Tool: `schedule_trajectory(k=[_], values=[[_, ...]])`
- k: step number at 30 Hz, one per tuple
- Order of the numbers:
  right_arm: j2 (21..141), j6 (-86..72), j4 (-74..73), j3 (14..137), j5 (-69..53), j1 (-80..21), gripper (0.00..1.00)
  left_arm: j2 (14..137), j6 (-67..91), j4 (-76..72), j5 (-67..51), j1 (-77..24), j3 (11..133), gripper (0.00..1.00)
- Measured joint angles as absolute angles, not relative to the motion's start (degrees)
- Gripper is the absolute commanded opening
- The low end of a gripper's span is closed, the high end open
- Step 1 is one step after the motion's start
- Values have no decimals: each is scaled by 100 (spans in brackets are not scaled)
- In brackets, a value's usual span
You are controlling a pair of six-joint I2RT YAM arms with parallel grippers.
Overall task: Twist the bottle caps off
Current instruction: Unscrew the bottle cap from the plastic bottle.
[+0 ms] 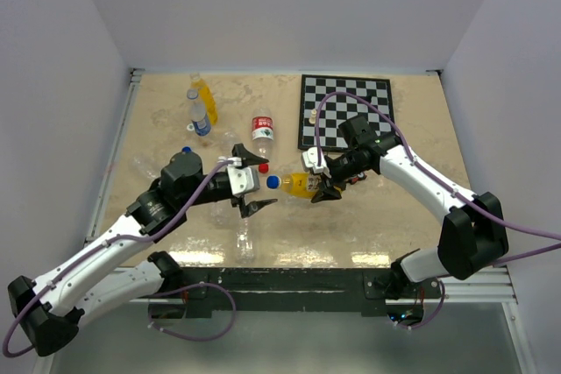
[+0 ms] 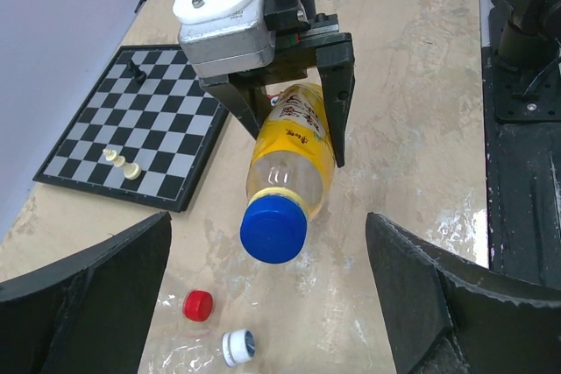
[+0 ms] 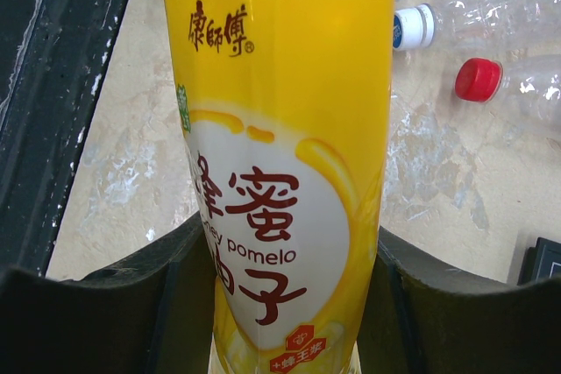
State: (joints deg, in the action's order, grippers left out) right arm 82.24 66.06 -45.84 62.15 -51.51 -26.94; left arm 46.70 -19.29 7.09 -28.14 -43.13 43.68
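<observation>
My right gripper (image 1: 321, 183) is shut on an orange-yellow bottle (image 1: 299, 185), holding it sideways above the table. Its blue cap (image 1: 273, 183) points at my left gripper (image 1: 255, 187). In the left wrist view the blue cap (image 2: 273, 227) hangs just ahead of my open left gripper (image 2: 267, 304) and nothing touches it. In the right wrist view the labelled bottle (image 3: 280, 129) fills the gap between the fingers (image 3: 105, 304). Another orange-yellow bottle (image 1: 203, 92) and a clear bottle with a blue-and-white label (image 1: 199, 116) are at the back left.
A chessboard (image 1: 346, 111) with a few pieces lies at the back right. A red-labelled clear bottle (image 1: 263, 133) lies mid-table. Clear bottles with a red cap (image 2: 198, 305) and a white cap (image 2: 237, 347) lie under the left gripper.
</observation>
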Motion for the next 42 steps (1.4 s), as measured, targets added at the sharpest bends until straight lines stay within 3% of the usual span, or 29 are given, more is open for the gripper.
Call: schedule_trajectory(k=[4, 7, 8, 13, 16, 25, 33, 42], values=[[8224, 6606, -4584, 6215, -5151, -2694, 0, 4797, -1920, 644, -2842, -4313, 4340, 82], [8224, 6606, -4584, 6215, -5151, -2694, 0, 4864, -1911, 644, -2856, -4313, 4340, 65], [8224, 6606, -4587, 6215, -5151, -2694, 0, 4882, -1914, 648, -2860, -4313, 4340, 56], [8224, 6626, -4595, 6215, -5144, -2694, 0, 4963, -1959, 698, -2934, -4313, 4342, 28], [8224, 6657, -4617, 6215, -5135, -2694, 0, 4995, -1975, 701, -2989, -4311, 4351, 1], [8224, 6674, -4676, 6215, -5085, -2694, 0, 5046, -1133, 696, -2860, -4287, 4383, 0], [8224, 6626, -4519, 6215, -5107, -2722, 0, 4897, 2738, 1146, -1337, -4351, 4491, 0], [8228, 6608, -4554, 6215, -5057, -2698, 0, 4678, 4313, 1474, -377, -4313, 4598, 0]])
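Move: The blue cap of the yellow bottle sits between the left hand's open fingers, about 2 cm below the hand point and 1 cm to its right, level fore and aft. On the table some 25 cm below, the red cap lies about 12 cm ahead and 1 cm left, and a white cap about 7 cm ahead and 4 cm left. From the right hand, which holds the bottle, the blue cap is roughly 11 cm left, 11 cm up and 1 cm back. Down about 2 cm and slightly right, the left hand settles around the blue cap and its fingers close, pinching its sides. It then rolls some 60 degrees counter-clockwise, looking along the fingers at the cap, and draws left and forward, rising slightly, about 3 to 4 cm off the neck with the fingers swinging forward. The right hand keeps the bottle gripped and practically still. ##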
